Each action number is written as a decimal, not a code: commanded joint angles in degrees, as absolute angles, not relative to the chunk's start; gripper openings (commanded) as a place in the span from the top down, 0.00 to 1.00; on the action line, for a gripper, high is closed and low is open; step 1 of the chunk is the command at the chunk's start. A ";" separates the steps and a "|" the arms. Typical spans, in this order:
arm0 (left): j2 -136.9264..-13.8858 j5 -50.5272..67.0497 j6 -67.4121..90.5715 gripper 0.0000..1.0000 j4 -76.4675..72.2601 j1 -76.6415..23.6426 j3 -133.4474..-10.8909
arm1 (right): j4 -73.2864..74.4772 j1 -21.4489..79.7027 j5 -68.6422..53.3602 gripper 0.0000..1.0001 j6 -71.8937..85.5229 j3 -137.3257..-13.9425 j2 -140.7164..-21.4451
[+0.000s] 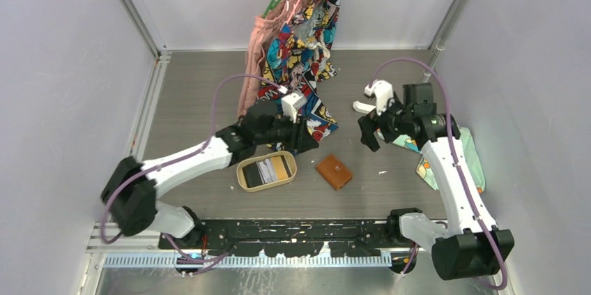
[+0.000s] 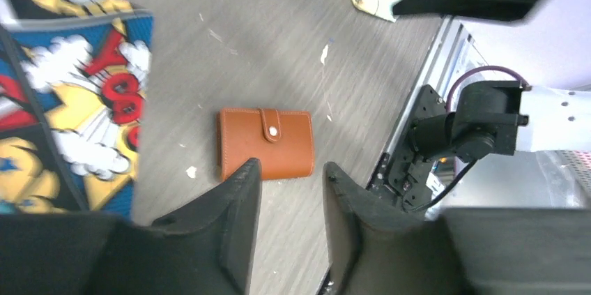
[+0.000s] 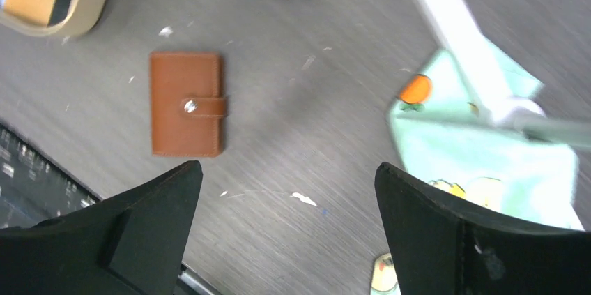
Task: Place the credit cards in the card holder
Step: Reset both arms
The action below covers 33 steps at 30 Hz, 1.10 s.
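Observation:
The tan card holder (image 1: 334, 171) lies shut on the table, its snap button up. It also shows in the left wrist view (image 2: 265, 143) and in the right wrist view (image 3: 187, 103). The credit cards (image 1: 268, 169), black, striped and yellow, lie in an oval wooden tray (image 1: 240, 175) left of the holder. My left gripper (image 1: 301, 144) hangs above the table behind the tray, open, with nothing in the gap between its fingertips (image 2: 291, 169). My right gripper (image 1: 369, 134) hovers to the holder's far right, wide open and empty (image 3: 289, 169).
A comic-print garment (image 1: 306, 37) hangs from a pink hanger and a pink one (image 1: 252, 51) from a green hanger at the back, draping onto the table. A mint cloth (image 1: 463, 159) lies under the right arm. A white hanger (image 1: 376, 96) lies by it. The tray's edge (image 3: 56, 2) shows top left.

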<state>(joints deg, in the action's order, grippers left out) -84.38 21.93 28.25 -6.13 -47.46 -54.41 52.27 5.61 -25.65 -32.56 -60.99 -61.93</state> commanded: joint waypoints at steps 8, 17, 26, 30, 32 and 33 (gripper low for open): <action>-53.18 1.50 16.96 0.02 12.29 -45.89 -54.75 | 50.93 4.70 -17.81 0.00 -7.41 -80.12 -58.05; -44.56 -1.94 17.60 0.02 31.55 -45.29 -65.42 | 53.01 4.50 -21.25 0.00 7.47 -91.66 -56.71; -40.23 -4.17 18.12 0.00 36.31 -45.26 -67.39 | 54.38 2.62 -22.08 0.00 10.04 -95.05 -55.05; -38.51 -3.24 19.04 0.00 35.52 -45.26 -66.21 | 54.14 2.13 -22.24 0.01 9.97 -94.06 -54.43; -37.52 -3.44 19.28 0.00 34.67 -45.26 -65.08 | 54.08 1.87 -22.15 0.01 9.93 -93.76 -53.81; -37.10 -3.69 19.39 0.00 34.44 -45.26 -64.55 | 54.16 1.66 -22.40 0.00 9.93 -93.43 -53.46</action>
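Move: The closed card holder lies on the table about 5 cm back, 7 cm to the right and 16 cm below the left hand; the card tray is about 5 cm back and 13 cm left of that hand. From the right hand the card holder is some 7 cm back, 11 cm left and 16 cm down, with the green cloth about 15 cm to its right and 1 cm back of that hand, at table level. Both hands rise roughly 20 cm away from the card holder, the left also swinging 20 cm left, opening wide. ##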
